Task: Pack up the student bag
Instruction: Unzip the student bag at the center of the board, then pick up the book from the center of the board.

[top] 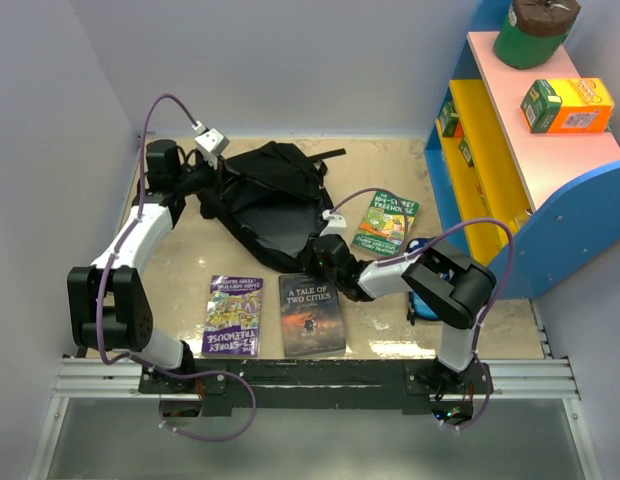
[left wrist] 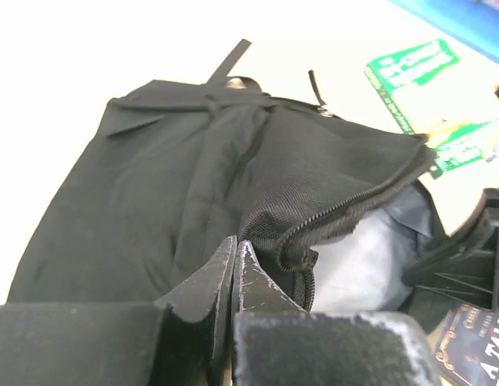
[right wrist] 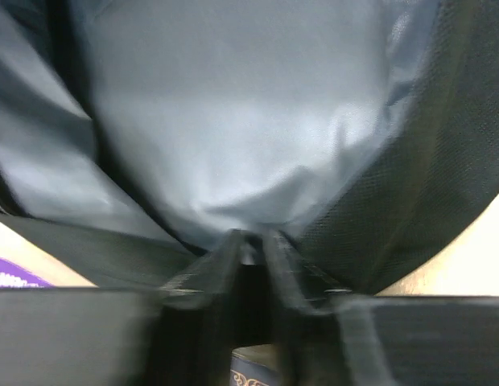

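The student bag (top: 265,200), a soft black backpack, lies at the middle back of the table with its zipper opening facing front right. My left gripper (top: 205,187) is at the bag's left side. In the left wrist view its fingers (left wrist: 236,244) are pressed together and pinch the black fabric beside the zipper edge (left wrist: 346,209), and grey lining (left wrist: 370,257) shows inside. My right gripper (top: 320,250) is at the bag's front-right rim. Its fingers (right wrist: 251,241) are slightly open at the edge where the grey lining (right wrist: 233,121) meets the black cloth.
Three books lie flat: a purple Treehouse book (top: 233,315), "A Tale of Two Cities" (top: 311,314), and a green Treehouse book (top: 386,222). A blue pencil case (top: 422,303) sits behind my right arm. A blue, yellow and pink shelf (top: 510,150) stands at the right.
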Controlling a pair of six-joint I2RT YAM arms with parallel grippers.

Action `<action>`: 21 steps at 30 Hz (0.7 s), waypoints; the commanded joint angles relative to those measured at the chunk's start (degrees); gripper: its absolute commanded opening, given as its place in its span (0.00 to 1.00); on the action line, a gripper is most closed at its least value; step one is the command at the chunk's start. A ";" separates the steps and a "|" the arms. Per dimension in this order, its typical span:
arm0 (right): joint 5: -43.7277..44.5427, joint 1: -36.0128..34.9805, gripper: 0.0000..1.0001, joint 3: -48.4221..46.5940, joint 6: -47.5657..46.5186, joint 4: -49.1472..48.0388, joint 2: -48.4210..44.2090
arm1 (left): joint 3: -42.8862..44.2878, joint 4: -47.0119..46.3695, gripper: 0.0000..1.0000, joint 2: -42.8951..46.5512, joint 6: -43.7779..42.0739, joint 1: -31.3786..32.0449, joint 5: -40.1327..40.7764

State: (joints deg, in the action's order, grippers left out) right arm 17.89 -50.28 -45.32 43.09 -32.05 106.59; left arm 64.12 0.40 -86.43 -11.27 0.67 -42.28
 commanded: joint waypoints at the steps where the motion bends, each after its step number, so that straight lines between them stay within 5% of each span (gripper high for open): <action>1: -3.29 3.69 0.36 -0.55 -1.86 1.81 -5.93 | -0.75 -6.30 0.00 2.76 1.35 0.12 -7.02; 3: -3.74 6.06 0.48 -2.22 -2.66 4.62 -11.45 | -1.18 -5.24 0.00 2.67 0.64 0.21 -6.94; 10: 4.07 15.20 0.62 -6.62 -2.32 23.68 -20.01 | -3.47 -4.45 0.00 4.17 -3.58 0.21 -6.15; 21: 14.36 30.24 0.86 -8.28 -1.34 34.51 -15.81 | -4.00 -2.16 0.00 5.13 -6.13 0.21 -8.17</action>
State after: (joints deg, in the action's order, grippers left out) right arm 26.87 -20.97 -50.09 41.39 -3.01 86.76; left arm 60.10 0.62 -84.47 -14.87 1.04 -47.55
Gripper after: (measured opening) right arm 0.849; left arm 0.011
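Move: The right hand, low at the near rim of the open student bag, has the green treehouse book about 18 cm to its right and 9 cm farther out; the blue pencil case is some 28 cm right and 6 cm back. The bag's middle is about 12 cm ahead and 10 cm left, A Tale of Two Cities 15 cm straight back. For the left hand, holding the flap high, the bag's middle is 14 cm right and 18 cm down, the green book 43 cm right. Leaving the bag's near rim, the right hand sweeps about 25 cm right and 10 cm forward towards the green treehouse book, arching up some 13 cm before dipping again, while its fingers spread wide and it turns some 35 degrees clockwise. The left hand keeps its shut grip on the flap's edge and eases it back about 2.5 cm, slightly right and down. ##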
